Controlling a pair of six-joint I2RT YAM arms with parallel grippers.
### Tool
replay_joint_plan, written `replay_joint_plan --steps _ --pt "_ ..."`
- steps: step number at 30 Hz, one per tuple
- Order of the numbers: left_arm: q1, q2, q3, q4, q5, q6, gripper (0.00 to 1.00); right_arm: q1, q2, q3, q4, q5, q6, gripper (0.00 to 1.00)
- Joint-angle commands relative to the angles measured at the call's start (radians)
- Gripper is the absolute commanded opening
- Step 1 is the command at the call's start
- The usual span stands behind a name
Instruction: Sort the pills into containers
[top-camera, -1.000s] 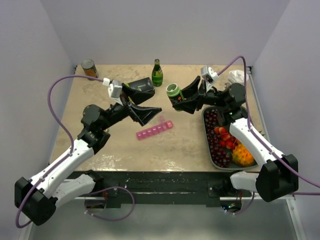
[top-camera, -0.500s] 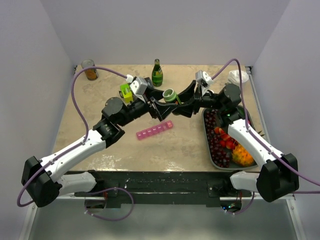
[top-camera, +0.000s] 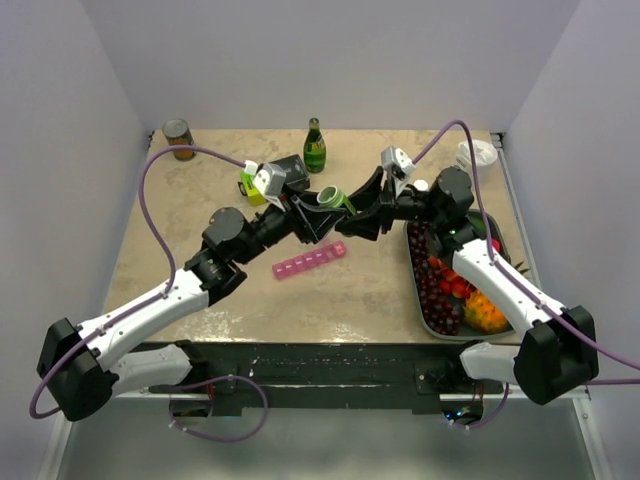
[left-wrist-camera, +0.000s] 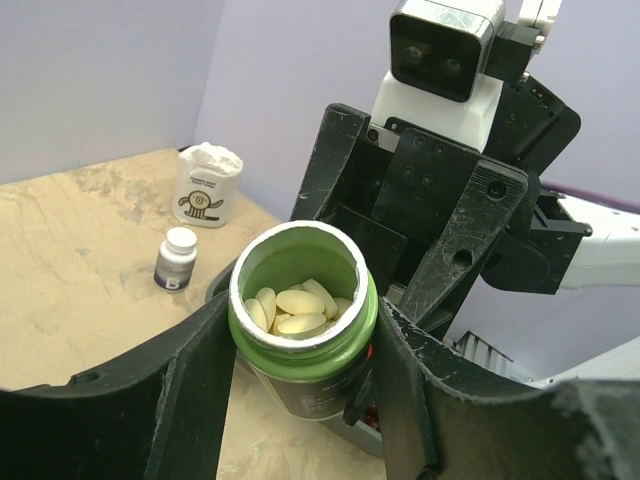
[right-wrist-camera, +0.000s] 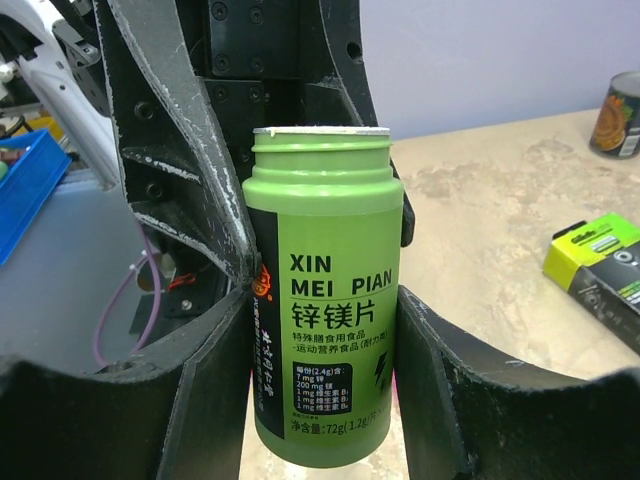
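Observation:
A green pill bottle (top-camera: 330, 199) hangs uncapped above the table's middle, between both grippers. My right gripper (right-wrist-camera: 322, 300) is shut on the bottle's (right-wrist-camera: 325, 300) labelled body. From the other side my left gripper (left-wrist-camera: 305, 330) has closed on the bottle (left-wrist-camera: 300, 350) just under its rim, both fingers against it. Pale oval pills (left-wrist-camera: 297, 305) lie inside. In the top view the left gripper (top-camera: 316, 213) and the right gripper (top-camera: 347, 212) meet at the bottle. The pink strip of containers (top-camera: 309, 260) lies on the table just below them, one lid open.
A grey fruit tray (top-camera: 413, 285) sits at the right. A green glass bottle (top-camera: 314, 146), a can (top-camera: 179, 137) and a black-and-lime box (top-camera: 270, 178) stand at the back. A small white bottle (left-wrist-camera: 178, 258) and a white tub (left-wrist-camera: 207, 185) sit near the back right corner.
My left arm swung right from over the box to the pill bottle and its wide-open jaws closed on it. The right gripper carried the bottle slightly left.

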Motion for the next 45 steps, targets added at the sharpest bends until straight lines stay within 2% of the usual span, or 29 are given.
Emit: replay_joint_plan --steps 1,10,12,14,15,16,18,19,22,25,27,29,30,33,35,36,39,45 --pt "0.008 -0.093 -0.082 0.125 -0.11 -0.063 0.16 -0.012 -0.012 0.041 -0.052 0.089 -0.063 0.0" --pt "0.008 -0.134 -0.222 0.287 -0.167 -0.172 0.11 -0.012 0.0 0.039 -0.059 0.125 -0.059 0.0" --pt "0.008 -0.128 -0.225 0.301 -0.16 -0.175 0.11 -0.012 0.002 0.038 -0.059 0.123 -0.059 0.0" --pt "0.008 -0.12 -0.208 0.297 -0.143 -0.168 0.16 -0.012 0.003 0.035 -0.058 0.122 -0.06 0.0" --pt "0.008 -0.113 -0.202 0.292 -0.13 -0.166 0.2 -0.012 0.003 0.035 -0.056 0.122 -0.062 0.0" --pt "0.008 -0.113 -0.194 0.289 -0.114 -0.158 0.37 -0.014 0.003 0.033 -0.059 0.12 -0.065 0.0" --pt "0.008 -0.119 -0.187 0.28 -0.104 -0.149 0.56 -0.012 0.002 0.033 -0.07 0.119 -0.077 0.0" --pt "0.008 -0.123 -0.178 0.255 -0.103 -0.137 0.71 -0.012 0.002 0.033 -0.075 0.119 -0.085 0.0" --pt "0.008 -0.157 -0.161 0.188 -0.095 -0.084 0.89 -0.014 0.002 0.038 -0.108 0.12 -0.118 0.0" --pt "0.01 -0.22 -0.15 0.066 -0.103 0.021 0.97 -0.014 0.0 0.044 -0.173 0.126 -0.186 0.0" --pt "0.01 -0.278 -0.139 -0.072 -0.121 0.097 0.99 -0.017 0.0 0.047 -0.24 0.131 -0.261 0.0" --pt "0.01 -0.313 -0.125 -0.195 -0.149 0.238 0.99 -0.02 0.0 0.047 -0.329 0.137 -0.369 0.0" --pt "0.008 -0.343 -0.116 -0.314 -0.188 0.28 0.99 -0.022 0.002 0.047 -0.358 0.138 -0.408 0.0" --pt "0.01 -0.387 -0.139 -0.473 -0.352 0.467 1.0 -0.023 0.019 0.029 -0.475 0.143 -0.571 0.0" --pt "0.011 -0.403 -0.171 -0.492 -0.444 0.515 1.0 -0.023 0.031 0.019 -0.538 0.143 -0.699 0.0" --pt "0.011 -0.403 -0.208 -0.524 -0.533 0.541 1.0 -0.025 0.048 0.018 -0.57 0.16 -0.741 0.0" --pt "0.011 -0.355 -0.253 -0.519 -0.653 0.56 1.0 -0.023 0.083 0.031 -0.651 0.191 -0.893 0.0" --pt "0.017 -0.234 -0.191 -0.611 -0.748 0.561 1.0 -0.022 0.203 0.067 -0.77 0.287 -1.106 0.0"
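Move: The open green pill bottle stands between both hands, gripped by each, its middle practically at both hand points. From the right hand, the pink pill organizer lies about 7 cm ahead, 7 cm to the left and 32 cm below, the fruit tray some 4 cm ahead and 31 cm to the right. From the left hand, the green cap is about 7 cm ahead, 31 cm left and 35 cm down; the organizer is 7 cm ahead and 6 cm left, similarly low. Down and slightly back by about 2 cm, both hands first ease together with the bottle still between them; the left fingers then open wide, come free and draw off left, then swing down towards the cap as they turn to point more forward and downward. The right keeps its grip and sinks roughly 15 cm, drifting forward towards the organizer and tilting the bottle's mouth over to the left. ##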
